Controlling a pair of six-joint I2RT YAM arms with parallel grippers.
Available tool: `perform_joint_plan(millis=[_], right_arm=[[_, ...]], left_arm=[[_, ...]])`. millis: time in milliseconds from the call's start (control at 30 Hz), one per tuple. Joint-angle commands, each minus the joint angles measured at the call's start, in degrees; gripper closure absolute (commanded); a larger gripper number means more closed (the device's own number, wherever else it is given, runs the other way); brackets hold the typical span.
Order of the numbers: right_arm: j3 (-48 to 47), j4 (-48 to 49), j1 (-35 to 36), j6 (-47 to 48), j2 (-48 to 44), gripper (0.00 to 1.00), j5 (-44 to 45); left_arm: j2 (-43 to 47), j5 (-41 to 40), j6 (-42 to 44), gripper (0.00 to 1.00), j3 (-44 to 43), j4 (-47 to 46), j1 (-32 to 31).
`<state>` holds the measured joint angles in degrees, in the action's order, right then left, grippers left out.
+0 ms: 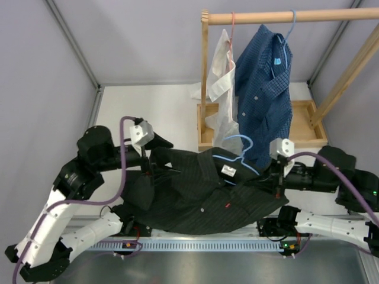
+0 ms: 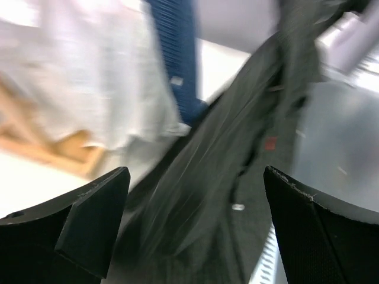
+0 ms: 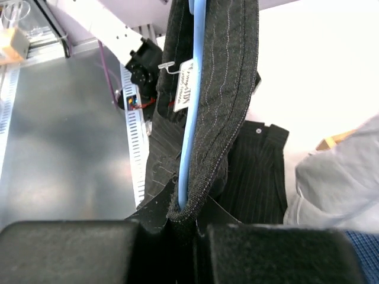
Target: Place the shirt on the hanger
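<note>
The black shirt (image 1: 195, 198) hangs in the air above the table's near middle. The light-blue hanger (image 1: 238, 155) sits at its collar, hook pointing toward the rack, one arm inside the cloth. My right gripper (image 1: 273, 175) is shut on the shirt's right shoulder, with the hanger's arm (image 3: 192, 112) running through the pinched fabric (image 3: 228, 89). My left gripper (image 1: 155, 155) is at the shirt's left shoulder; in its wrist view its fingers (image 2: 89, 219) stand wide apart over the blurred black cloth (image 2: 225, 177), gripping nothing.
A wooden rack (image 1: 278, 16) stands at the back right. A white shirt (image 1: 222, 77) on a pink hanger and a blue checked shirt (image 1: 263, 89) on its own hanger hang from it. A perforated rail (image 1: 195, 244) runs along the table's near edge.
</note>
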<state>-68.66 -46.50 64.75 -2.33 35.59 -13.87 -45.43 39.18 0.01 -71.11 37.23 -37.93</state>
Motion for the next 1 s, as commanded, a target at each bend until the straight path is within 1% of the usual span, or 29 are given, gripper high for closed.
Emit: perform_joint_plan(millis=[0,33,67,100,133,167,200,233,267,300,367,400,433,467,500,533,667,700,800,933,967], right_arm=[[-10.3,-5.0,0.2,-3.8,-1.1,1.0,4.5],[-12.3,-6.8,0.1,-5.0,-1.1,1.0,5.0],[-16.8,-9.5,0.2,-7.9,-1.1,1.0,5.2],[-19.3,-10.4,0.1,-9.6,-1.3,1.0,5.3],[-21.5,-10.9,0.1,-11.2,-2.0,1.0,5.3],[-23.9,-11.7,0.1,-13.6,-2.4,1.0,5.7],[-29.4,-12.6,0.1,-14.5,-2.5,1.0,8.2],[-32.6,-14.5,0.0,-15.2,-1.9,1.0,10.9],[-39.7,-16.8,0.0,-15.6,-1.1,1.0,13.8],[-43.6,-22.1,-0.1,-16.0,-0.3,1.0,22.5],[-51.1,-27.6,-0.1,-17.8,3.2,1.0,30.2],[-58.4,-32.5,-0.3,-18.3,4.2,1.0,36.1],[-61.6,-34.7,-0.6,-18.6,6.3,1.0,38.7],[-67.3,-36.6,-0.9,-18.9,7.2,1.0,41.1],[-69.3,-38.5,-1.4,-19.2,7.6,1.0,45.9],[-69.4,-39.2,-1.6,-19.5,6.7,1.0,47.4],[-65.3,-39.3,-1.9,-21.8,2.3,1.0,55.1],[-64.4,-39.3,-2.3,-22.4,1.5,1.0,57.9],[-61.0,-39.2,-3.8,-23.0,0.0,1.0,60.6],[-55.9,-39.4,-4.5,-22.8,1.2,1.0,62.5],[-52.7,-39.4,-4.5,-23.2,1.5,1.0,63.2]], left_arm=[[5.4,-21.6,-3.4,0.02,-4.4,0.5,0.1],[6.7,-26.2,-4.4,0.02,-4.7,0.7,0.1],[9.4,-31.0,-5.2,0.02,-4.8,1.0,0.1],[10.7,-35.5,-5.6,0.02,-4.5,1.1,0.1],[12.1,-43.8,-6.1,0.02,-4.0,1.2,0.1],[14.6,-47.3,-6.2,0.02,-2.4,1.2,0.1],[15.4,-50.0,-6.1,0.02,-1.4,1.3,0.1],[17.0,-53.3,-5.2,0.02,-0.4,1.6,0.1],[17.6,-54.5,-4.8,0.02,0.8,1.8,0.1],[18.2,-55.9,-4.7,0.02,3.1,1.7,0.1],[19.1,-58.8,-4.7,0.02,5.6,1.7,0.1],[19.2,-59.6,-4.7,0.02,7.9,1.8,0.1],[19.5,-60.7,-4.8,0.02,9.1,1.7,0.1],[19.8,-63.0,-4.9,0.02,10.4,1.2,0.1],[19.9,-64.1,-4.8,0.02,11.5,0.7,0.1],[20.4,-65.3,-4.8,0.02,14.0,0.1,0.1],[22.7,-72.0,-5.6,0.02,18.4,-2.9,0.1],[23.2,-75.2,-6.2,0.02,18.9,-3.4,0.0],[25.2,-78.5,-6.2,0.02,20.9,-4.6,0.1],[26.1,-78.5,-6.6,0.02,22.2,-5.2,0.1],[26.2,-78.4,-6.7,0.02,22.6,-5.2,0.1]])
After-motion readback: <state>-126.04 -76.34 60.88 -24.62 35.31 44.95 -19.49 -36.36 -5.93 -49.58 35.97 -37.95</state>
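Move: The bare stretch of the rack's rod, right of the hanging clothes, is roughly 38 cm ahead of the right hand, 21 cm to its right and 20 cm above it. The blue shirt hangs about 30 cm ahead and 2 cm left, the white shirt about 30 cm ahead and 17 cm left, both near hand height. From the left hand, that stretch is about 33 cm ahead, 57 cm right and 18 cm up. Right hand, still pinching hanger and shirt, swings 30 cm right and up, turning clockwise; open left hand withdraws left. ##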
